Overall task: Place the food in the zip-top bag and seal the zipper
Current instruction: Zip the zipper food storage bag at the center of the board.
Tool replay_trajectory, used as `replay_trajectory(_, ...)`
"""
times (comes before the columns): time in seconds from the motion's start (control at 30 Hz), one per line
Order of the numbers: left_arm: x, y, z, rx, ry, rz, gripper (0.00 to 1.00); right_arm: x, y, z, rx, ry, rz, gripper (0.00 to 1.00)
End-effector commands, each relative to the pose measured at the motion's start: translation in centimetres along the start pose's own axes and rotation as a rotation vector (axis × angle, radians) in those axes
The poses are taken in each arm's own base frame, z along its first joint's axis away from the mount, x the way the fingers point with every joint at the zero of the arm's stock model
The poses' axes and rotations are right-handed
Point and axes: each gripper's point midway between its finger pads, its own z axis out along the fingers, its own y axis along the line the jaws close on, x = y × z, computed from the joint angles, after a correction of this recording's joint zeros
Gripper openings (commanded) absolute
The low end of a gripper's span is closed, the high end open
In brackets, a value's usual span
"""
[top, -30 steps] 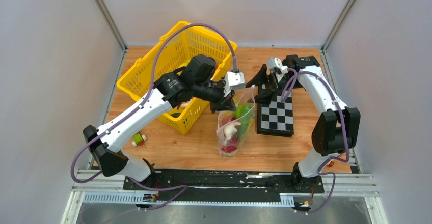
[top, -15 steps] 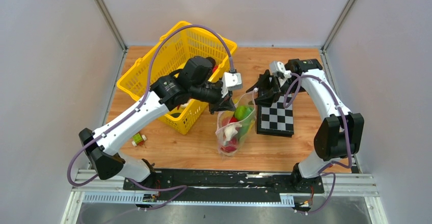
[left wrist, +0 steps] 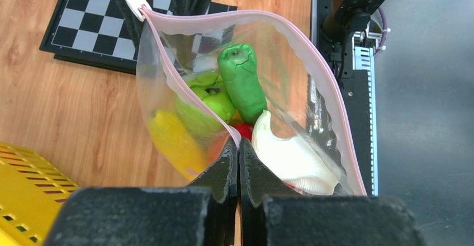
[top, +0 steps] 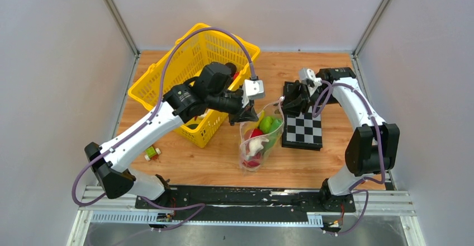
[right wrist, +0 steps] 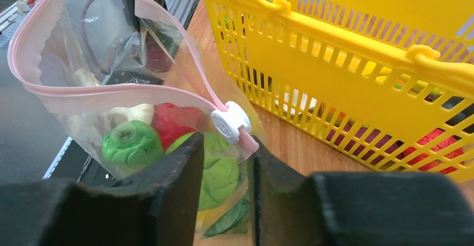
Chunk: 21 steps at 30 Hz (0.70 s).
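Observation:
The zip-top bag point(top: 258, 142) hangs upright at mid-table with its mouth open. Inside lies the food: a green cucumber point(left wrist: 241, 84), a yellow piece point(left wrist: 170, 140), a red fruit point(right wrist: 173, 122) and a white piece point(left wrist: 290, 156). My left gripper point(left wrist: 239, 145) is shut on the near side of the pink zipper point(left wrist: 313, 50) and holds the bag up. My right gripper point(right wrist: 226, 145) is at the bag's far end. Its jaws stand a little apart, either side of the bag's corner, just below the white slider point(right wrist: 231, 121).
A yellow mesh basket point(top: 167, 84) with more toy food stands at the back left, behind the left arm. A chessboard point(top: 304, 131) lies right of the bag, under the right gripper. A small toy block point(top: 151, 153) sits near the front left.
My right gripper has stayed at the bag's end, and its jaws have narrowed around the corner by the slider. The left gripper keeps its hold on the bag.

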Motion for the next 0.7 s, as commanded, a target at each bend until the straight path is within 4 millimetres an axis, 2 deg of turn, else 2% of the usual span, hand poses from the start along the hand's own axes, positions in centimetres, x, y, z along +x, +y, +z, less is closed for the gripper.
replay_trajectory(0.0, -2.3, -0.5, -1.1, -0.002, -0.086, 0.049, 0.00, -2.6, 0.1, 0.0, 0.035, -0.111, -0.002, 0.28)
replay_trajectory(0.03, -2.2, -0.5, -1.1, -0.003, -0.087, 0.047, 0.00, -2.6, -0.1, -0.1, 0.040, -0.115, 0.007, 0.23)
replay_trajectory(0.1, -2.2, -0.5, -1.2, -0.006, -0.089, 0.049, 0.00, -2.7, -0.3, -0.4, 0.052, -0.127, 0.016, 0.09)
replay_trajectory(0.17, -2.0, -0.4, -1.3, -0.014, -0.080, 0.047, 0.00, -3.1, -0.3, -0.7, 0.064, -0.139, 0.014, 0.01)
replay_trajectory(0.23, -1.9, -0.2, -1.5, -0.034, -0.080, 0.046, 0.00, -3.6, -0.1, -0.9, 0.076, -0.148, 0.007, 0.00)
replay_trajectory(0.27, -1.9, 0.1, -1.7, -0.060, -0.079, 0.039, 0.07, -3.9, 0.0, -1.1, 0.083, -0.155, 0.005, 0.00)
replay_trajectory(0.33, -2.1, 1.0, -2.3, -0.127, -0.087, 0.017, 0.28, -4.6, 0.3, -1.4, 0.093, -0.164, 0.003, 0.00)
replay_trajectory(0.4, -2.4, 2.0, -3.2, -0.195, -0.110, -0.012, 0.61, -5.2, 0.7, -1.7, 0.099, -0.166, 0.032, 0.00)
replay_trajectory(0.47, -2.8, 3.0, -4.6, -0.273, -0.145, -0.043, 0.75, -5.5, 1.2, -1.9, 0.107, -0.167, 0.056, 0.00)
replay_trajectory(0.5, -3.1, 3.4, -5.3, -0.312, -0.166, -0.053, 0.80, -5.7, 1.6, -2.0, 0.109, -0.167, 0.059, 0.00)
replay_trajectory(0.67, -4.6, 4.1, -7.7, -0.422, -0.247, -0.100, 0.86, -6.0, 2.6, -2.7, 0.137, -0.172, 0.121, 0.00)
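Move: Between the right hand's half-open fingers sits the bag's corner, its white zip slider about 2 cm to the left of that hand and a touch above it. The food in the bag hangs some 7 cm back, 5 cm left and 13 cm below; the chessboard lies roughly level, 10 cm right and 24 cm down. The left hand still pinches the rim, with the slider about 6 cm ahead and 7 cm right; the yellow basket is about 16 cm ahead, 20 cm left and 14 cm below. Closing on the bag's corner just behind the slider, the right fingers pinch it shut between them, then pull it about 3 cm right and 2 cm up, drifting slightly back. Once that grip is made, the left fingers open wide, let go of the rim and draw off left, up and forward towards the basket, about 6 cm in all, turning some 20 degrees, mostly counter-clockwise. ##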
